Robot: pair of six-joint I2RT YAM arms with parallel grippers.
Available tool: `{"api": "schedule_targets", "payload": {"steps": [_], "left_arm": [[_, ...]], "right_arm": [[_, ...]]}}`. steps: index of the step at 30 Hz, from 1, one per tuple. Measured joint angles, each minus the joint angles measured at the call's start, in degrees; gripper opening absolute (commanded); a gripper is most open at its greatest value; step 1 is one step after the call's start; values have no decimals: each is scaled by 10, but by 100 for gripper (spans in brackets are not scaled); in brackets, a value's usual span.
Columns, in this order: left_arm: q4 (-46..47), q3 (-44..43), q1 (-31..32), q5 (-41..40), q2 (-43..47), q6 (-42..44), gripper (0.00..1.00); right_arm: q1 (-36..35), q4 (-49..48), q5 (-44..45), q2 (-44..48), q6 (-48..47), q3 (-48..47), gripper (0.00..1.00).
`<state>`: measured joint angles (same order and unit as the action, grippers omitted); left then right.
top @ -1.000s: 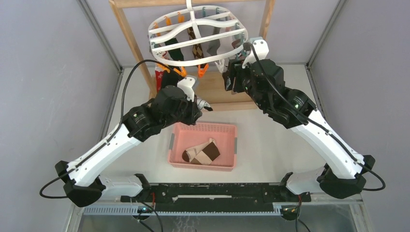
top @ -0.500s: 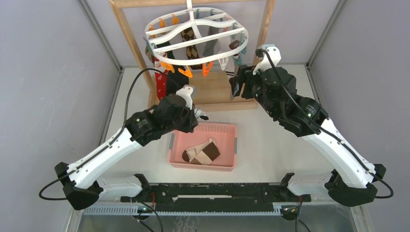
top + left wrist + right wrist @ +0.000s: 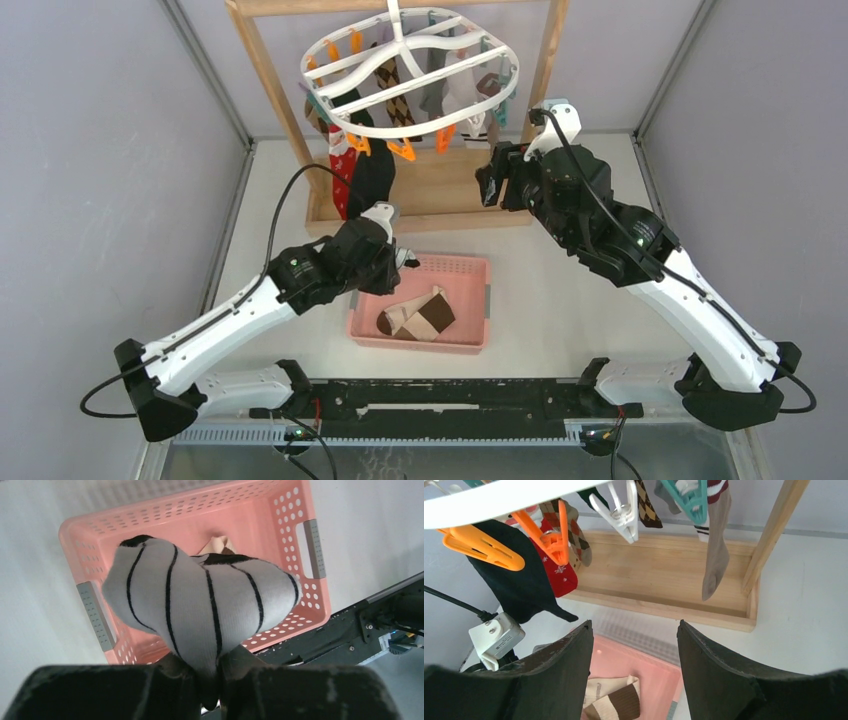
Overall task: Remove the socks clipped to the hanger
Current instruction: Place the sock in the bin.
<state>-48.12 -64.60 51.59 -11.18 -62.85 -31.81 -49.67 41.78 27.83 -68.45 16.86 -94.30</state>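
The white oval hanger [image 3: 400, 47] hangs from a wooden frame, with several socks clipped under it. Among them are a black sock [image 3: 372, 180], a red patterned sock [image 3: 340, 172] and a brown argyle sock [image 3: 396, 92]. My left gripper [image 3: 210, 661] is shut on a white black-striped sock [image 3: 200, 605], held just above the pink basket [image 3: 292, 535]. In the top view the left gripper [image 3: 405, 262] is at the basket's far left rim. My right gripper [image 3: 634, 626] stands open and holds nothing, below the hanger's rim [image 3: 499, 500] and near a hanging grey sock [image 3: 716, 550].
The pink basket [image 3: 487, 300] holds a beige-and-brown sock [image 3: 420, 315]. The wooden frame's post [image 3: 270, 80] and its base tray [image 3: 664, 585] stand behind the basket. Orange [image 3: 479, 547], white [image 3: 621, 515] and teal [image 3: 691, 497] clips dangle from the hanger. Grey walls close in both sides.
My left arm has come down and back from the hanger to the basket with the striped sock in its jaws. The hanger has swung. The right gripper pulled back slightly.
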Motion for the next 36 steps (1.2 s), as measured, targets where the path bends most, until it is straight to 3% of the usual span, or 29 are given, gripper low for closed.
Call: {"api": "schedule_targets", "payload": {"steps": [4,6,17,21,36], "left_arm": [[-2,17,0,-6,0,-15,43],[-4,20,0,-7,-1,-22,49],[-10,18,0,-8,-40,-43,66],[-31,-5,0,-14,-56,-45,97],[-35,-132,0,-15,-65,-59,100]], "right_arm": [[-1,5,-3,5,2,6,70],[-2,8,-5,6,2,6,70],[-2,14,-20,6,2,6,70],[-2,20,-31,6,3,6,71],[-4,98,-97,-75,41,-95,71]]}}
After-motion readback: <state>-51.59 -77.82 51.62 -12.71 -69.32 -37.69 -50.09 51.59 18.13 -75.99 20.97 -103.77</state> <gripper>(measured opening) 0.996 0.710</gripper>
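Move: I hold the striped sock in my left hand over the bin. The bin's middle is about 4 cm to that hand's right, 2 cm back and 14 cm below. The beige sock in it is 3 cm right, 4 cm back and 15 cm down; the black sock hangs some 16 cm ahead, 4 cm left and 8 cm higher. From my empty right hand, the orange clip is roughly 7 cm ahead, 9 cm left and 6 cm up, and the bin 10 cm back, 13 cm left and 35 cm down. With my left hand I sink some 3 cm farther over the bin while opening the fingers, let go of the striped sock, then go fully open and climb about 8 cm, easing slightly forward and right. My right hand, still open, first sinks and backs off a little, then slides some 4 cm left towards the orange clip, tipping down and turning counter-clockwise a little. ##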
